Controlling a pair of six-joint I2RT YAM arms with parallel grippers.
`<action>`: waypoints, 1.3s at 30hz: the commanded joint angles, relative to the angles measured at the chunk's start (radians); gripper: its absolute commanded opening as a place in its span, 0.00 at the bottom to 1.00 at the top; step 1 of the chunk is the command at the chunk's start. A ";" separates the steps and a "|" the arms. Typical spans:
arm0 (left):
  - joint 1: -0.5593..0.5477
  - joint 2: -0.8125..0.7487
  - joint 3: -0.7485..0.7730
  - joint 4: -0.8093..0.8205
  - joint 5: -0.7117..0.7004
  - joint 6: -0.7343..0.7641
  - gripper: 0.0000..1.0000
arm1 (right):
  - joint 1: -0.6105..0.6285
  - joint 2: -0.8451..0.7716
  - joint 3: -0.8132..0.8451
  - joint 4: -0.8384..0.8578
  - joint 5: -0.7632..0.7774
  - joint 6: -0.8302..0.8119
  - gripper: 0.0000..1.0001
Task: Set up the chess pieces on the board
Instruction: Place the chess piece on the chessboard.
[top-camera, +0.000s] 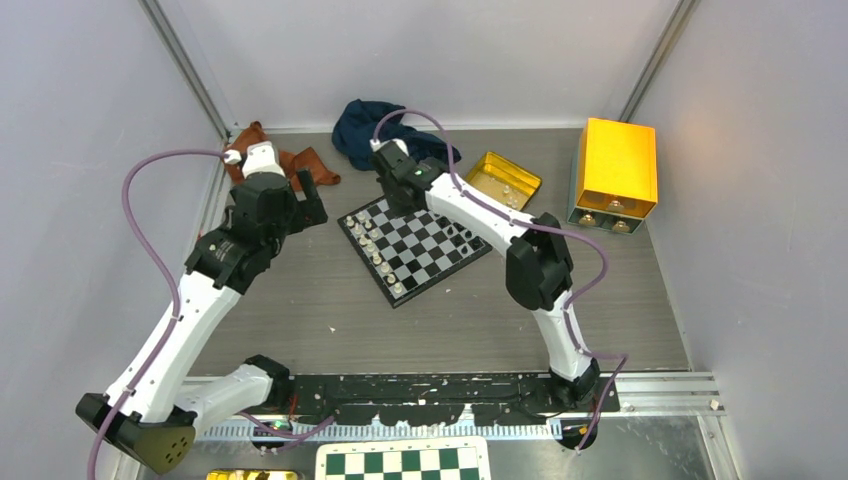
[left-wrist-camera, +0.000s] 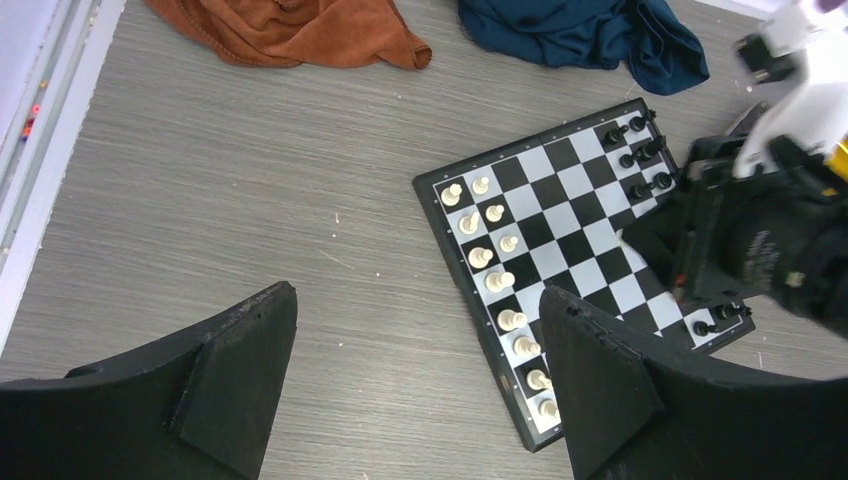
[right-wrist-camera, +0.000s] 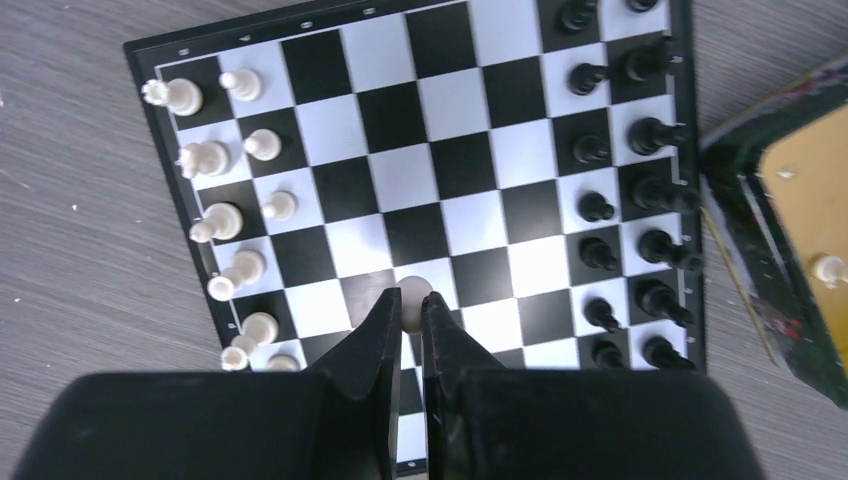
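The board (top-camera: 428, 252) lies tilted on the grey table. White chess pieces (right-wrist-camera: 230, 220) line its left edge and black chess pieces (right-wrist-camera: 640, 200) its right edge. My right gripper (right-wrist-camera: 409, 300) hangs over the board's middle squares, shut on a small white piece (right-wrist-camera: 414, 287). In the top view it (top-camera: 392, 203) is above the board's far corner. My left gripper (left-wrist-camera: 418, 370) is open with nothing between its fingers, above bare table left of the board (left-wrist-camera: 570, 215). In the top view it (top-camera: 310, 205) sits just off the board's left corner.
A yellow tin tray (top-camera: 503, 180) holding a few pieces sits right of the board, with a yellow box (top-camera: 615, 170) beyond it. A brown cloth (top-camera: 290, 160) and a blue cloth (top-camera: 365, 130) lie at the back. A green-and-white checkered sheet (top-camera: 405, 462) lies by the arm bases.
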 joint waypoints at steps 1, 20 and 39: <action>-0.003 -0.029 0.002 0.009 -0.025 -0.024 0.91 | 0.040 0.053 0.076 -0.020 0.001 -0.001 0.01; -0.003 -0.042 -0.004 0.011 -0.014 -0.024 0.92 | 0.114 0.176 0.142 -0.031 0.004 -0.022 0.00; -0.003 -0.041 -0.007 0.021 -0.001 0.007 0.91 | 0.127 0.247 0.217 -0.040 -0.001 -0.017 0.01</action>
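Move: The right hand holds a white pawn above the board. Its empty square, next in the white pawn row, lies about 6 cm to the left, 3 cm back and some 10 cm below. The nearest standing white pawn is about 8 cm left and 1 cm back of the hand, the next one 9 cm left and 1 cm ahead; a tall back-row piece stands 8 cm left, 5 cm back. From the left hand the square lies roughly 12 cm right, 7 cm ahead, 26 cm below. Down and to the left, drawing back a little at first, the right arm carries the pinched pawn over the board to the free square beside the last white pawn: about 7 cm lower and 6 cm left, quick at first, then easing. The hand turns some 10 degrees, partly counter-clockwise, while the fingers stay shut on the pawn. ##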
